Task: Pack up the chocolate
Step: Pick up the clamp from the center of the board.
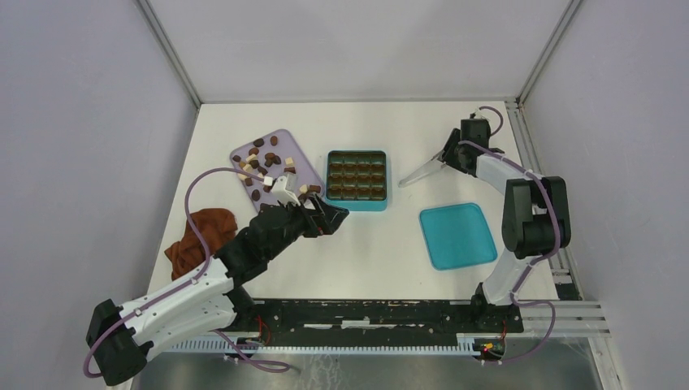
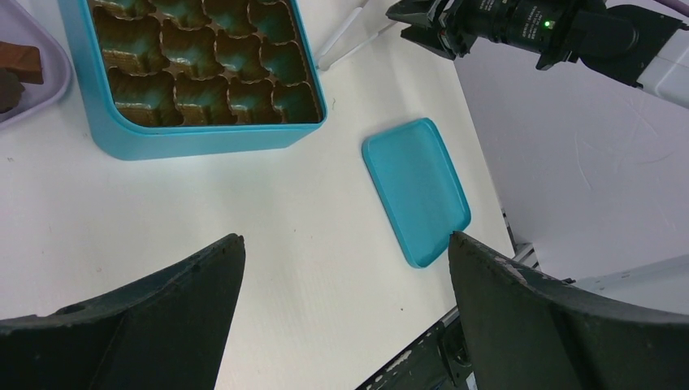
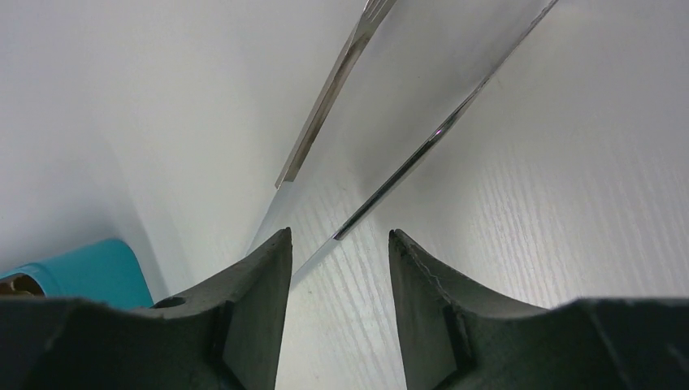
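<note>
Several small chocolate pieces (image 1: 262, 162), dark brown, tan and cream, lie scattered on the lilac tray (image 1: 286, 140) at the back left. Two brown pieces show at the left edge of the left wrist view. The teal box (image 1: 356, 201) with its grid of cells stands right of the tray. My left gripper (image 1: 331, 218) (image 2: 344, 236) hovers open and empty just in front of the box's near left corner. My right gripper (image 1: 445, 158) (image 3: 340, 232) is at the back right, its jaws half apart around the near end of metal tongs (image 1: 422, 171) (image 3: 406, 166) lying on the table.
The teal lid (image 1: 457, 236) (image 2: 416, 187) lies flat at the front right. A reddish-brown cloth (image 1: 201, 237) is bunched at the left beside my left arm. The metal frame runs along the table's front and right edges.
</note>
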Motion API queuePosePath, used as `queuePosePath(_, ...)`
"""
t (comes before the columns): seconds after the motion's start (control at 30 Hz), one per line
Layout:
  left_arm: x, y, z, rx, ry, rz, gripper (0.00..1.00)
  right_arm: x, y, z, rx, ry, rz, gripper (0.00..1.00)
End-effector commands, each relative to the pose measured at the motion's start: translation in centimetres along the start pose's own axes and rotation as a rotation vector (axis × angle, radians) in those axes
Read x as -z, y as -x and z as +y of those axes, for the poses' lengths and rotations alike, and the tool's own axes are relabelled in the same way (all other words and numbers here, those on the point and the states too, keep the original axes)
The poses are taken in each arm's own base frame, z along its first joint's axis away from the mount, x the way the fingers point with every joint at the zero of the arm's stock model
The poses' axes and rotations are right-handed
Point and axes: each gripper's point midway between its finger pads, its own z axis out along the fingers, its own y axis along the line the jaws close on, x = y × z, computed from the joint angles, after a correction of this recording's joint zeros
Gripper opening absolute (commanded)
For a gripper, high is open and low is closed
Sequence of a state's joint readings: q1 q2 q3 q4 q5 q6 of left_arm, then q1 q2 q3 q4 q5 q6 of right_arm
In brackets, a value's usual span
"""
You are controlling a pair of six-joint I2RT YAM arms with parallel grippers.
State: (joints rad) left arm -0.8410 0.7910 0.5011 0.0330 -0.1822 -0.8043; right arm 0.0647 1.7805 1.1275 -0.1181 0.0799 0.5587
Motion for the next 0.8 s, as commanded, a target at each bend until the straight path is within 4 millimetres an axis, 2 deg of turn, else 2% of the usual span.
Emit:
queuePosePath(0.0,0.3,1.2,-0.5,0.031,-0.003,-0.042,1.0,-0.6,1.5,1.0,-0.042,0.008,-0.02,0.52)
queuePosePath(0.17,0.4,1.1,-0.4,0.027,0.006,-0.037,1.0,-2.1,0.7,0.5,-0.05,-0.025,0.018,0.51)
queuePosePath(0.57,0.8,1.1,-0.2,0.03,0.014,-0.033,1.0,-4.1,-1.3,-0.8,-0.04,-0.077,0.069,0.44)
queuePosePath(0.67,0.9,1.2,-0.5,0.034,0.002,-0.028,1.0,-4.4,-1.6,-1.0,-0.036,-0.073,0.078,0.33)
queuePosePath(0.77,1.1,1.2,-0.9,0.04,-0.015,-0.024,1.0,-4.3,-1.2,-1.2,-0.043,-0.071,0.071,0.28)
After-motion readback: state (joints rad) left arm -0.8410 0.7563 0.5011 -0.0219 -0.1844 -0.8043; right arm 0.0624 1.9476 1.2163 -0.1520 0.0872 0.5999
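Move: The clamp lies open like a V on the white board under the right hand, its middle some 3 cm to the left, 1 cm ahead and 5 cm below, with its joined end pointing left and back towards the chocolate mold. The mold stands roughly 27 cm left and 6 cm back; the teal tray is about 24 cm straight back. From the left hand the clamp is about 24 cm ahead, 29 cm right and 18 cm below. Straight down goes the right hand, nearly 5 cm and with only a slight forward drift, tipping its fingers a few degrees steeper until the tips straddle the clamp's nearer, right-hand leg close to where steel meets clear plastic. The fingers narrow from about half open to a third, mostly at the end, and begin to touch that leg; the far leg stays outside the left finger. ##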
